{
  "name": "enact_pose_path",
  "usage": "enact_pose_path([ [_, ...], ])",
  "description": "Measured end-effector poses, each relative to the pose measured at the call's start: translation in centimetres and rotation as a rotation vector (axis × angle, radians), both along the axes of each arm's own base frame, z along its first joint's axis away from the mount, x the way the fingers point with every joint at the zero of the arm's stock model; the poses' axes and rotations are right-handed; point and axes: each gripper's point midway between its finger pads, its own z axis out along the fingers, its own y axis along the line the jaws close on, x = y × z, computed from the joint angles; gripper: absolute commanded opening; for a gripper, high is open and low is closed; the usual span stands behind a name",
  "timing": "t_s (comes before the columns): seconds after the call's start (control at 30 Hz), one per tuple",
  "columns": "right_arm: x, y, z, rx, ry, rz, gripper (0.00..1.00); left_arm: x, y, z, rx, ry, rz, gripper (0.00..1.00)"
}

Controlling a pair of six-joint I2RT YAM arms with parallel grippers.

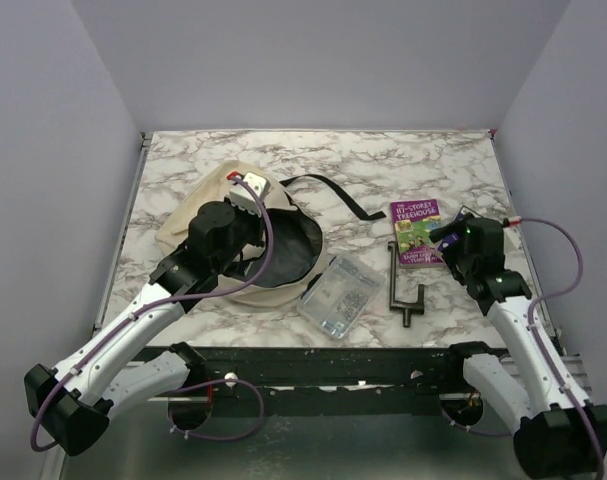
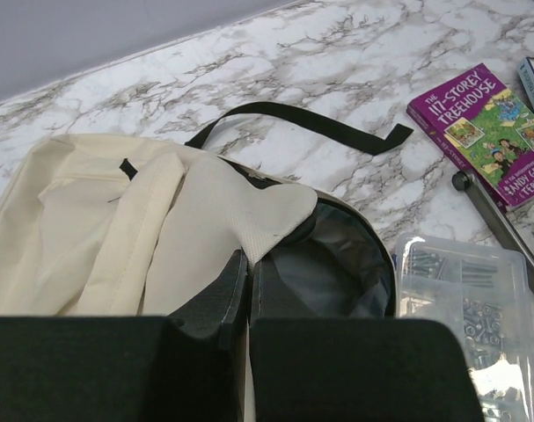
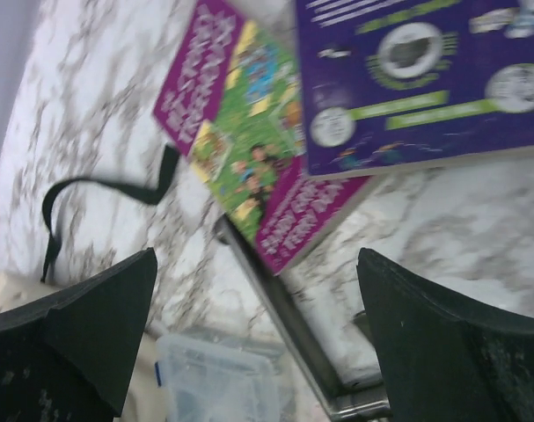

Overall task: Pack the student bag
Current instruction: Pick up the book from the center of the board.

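The student bag (image 1: 188, 215) is a cream fabric backpack lying at the left of the marble table, its dark-lined mouth (image 1: 283, 255) facing right. My left gripper (image 1: 249, 200) is shut on the cream rim of that mouth and holds it up. In the left wrist view the fingers (image 2: 236, 294) pinch the fabric, and the grey lining (image 2: 337, 264) shows beyond them. My right gripper (image 1: 445, 237) hangs open over the table by the books. In the right wrist view nothing lies between its fingers (image 3: 99, 325).
A purple Treehouse book (image 1: 418, 230) lies right of centre, with a second dark book (image 3: 416, 79) beside it. A black metal tool (image 1: 403, 285) and a clear plastic box of small parts (image 1: 338, 295) lie near the front edge. The bag's black strap (image 1: 328, 195) trails behind.
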Motion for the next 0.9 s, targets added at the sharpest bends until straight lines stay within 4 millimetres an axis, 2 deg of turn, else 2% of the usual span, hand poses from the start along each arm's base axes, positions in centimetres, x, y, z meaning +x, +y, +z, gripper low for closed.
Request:
enact_pose_path([
  [0.03,-0.5,-1.6,-0.8,0.021,0.011,-0.059,1.00,-0.1,-0.1,0.0,0.000,0.000,-0.004,0.00],
  [0.1,-1.5,-3.7,-1.9,0.068,0.017,-0.141,1.00,-0.3,-0.4,0.0,0.001,0.000,-0.013,0.00],
  [0.2,-2.5,-5.0,-3.0,0.152,0.013,-0.209,1.00,-0.6,-0.7,-0.2,0.004,0.002,-0.025,0.00],
  [0.4,-3.7,-5.0,-4.7,0.282,-0.030,-0.256,1.00,-0.9,-1.1,-0.4,0.015,0.000,-0.038,0.00],
  [0.53,-3.3,-4.7,-5.7,0.363,-0.083,-0.280,0.99,-1.0,-1.2,-0.5,0.019,-0.001,-0.042,0.00],
  [0.8,-3.3,-5.4,-10.2,0.473,-0.136,-0.378,0.98,-1.5,-1.5,-0.6,0.028,-0.008,-0.052,0.00],
  [0.9,-2.8,-5.9,-10.3,0.498,-0.185,-0.404,0.98,-1.7,-1.8,-0.8,0.035,-0.011,-0.056,0.00],
])
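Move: From the right gripper, the indigo book lies about 9 cm ahead and 11 cm to the right, some 12 cm below. The Treehouse book is beside it, also about 9 cm ahead but 3 cm to the gripper's left; the black metal bar is roughly 5 cm back and 7 cm left of the gripper, both on the table. From the left gripper the indigo book is about 50 cm to the right and 8 cm ahead. Bring the wide-open right gripper down about 10 cm and some 6 cm right, drawing slightly back, to just short of the indigo book's near edge. On the way roll the hand some 40 degrees, left side rising, so one finger sits above the other, and keep it off the book. Let the left gripper, still pinching the bag's edge, ease about 2 cm back and right. ##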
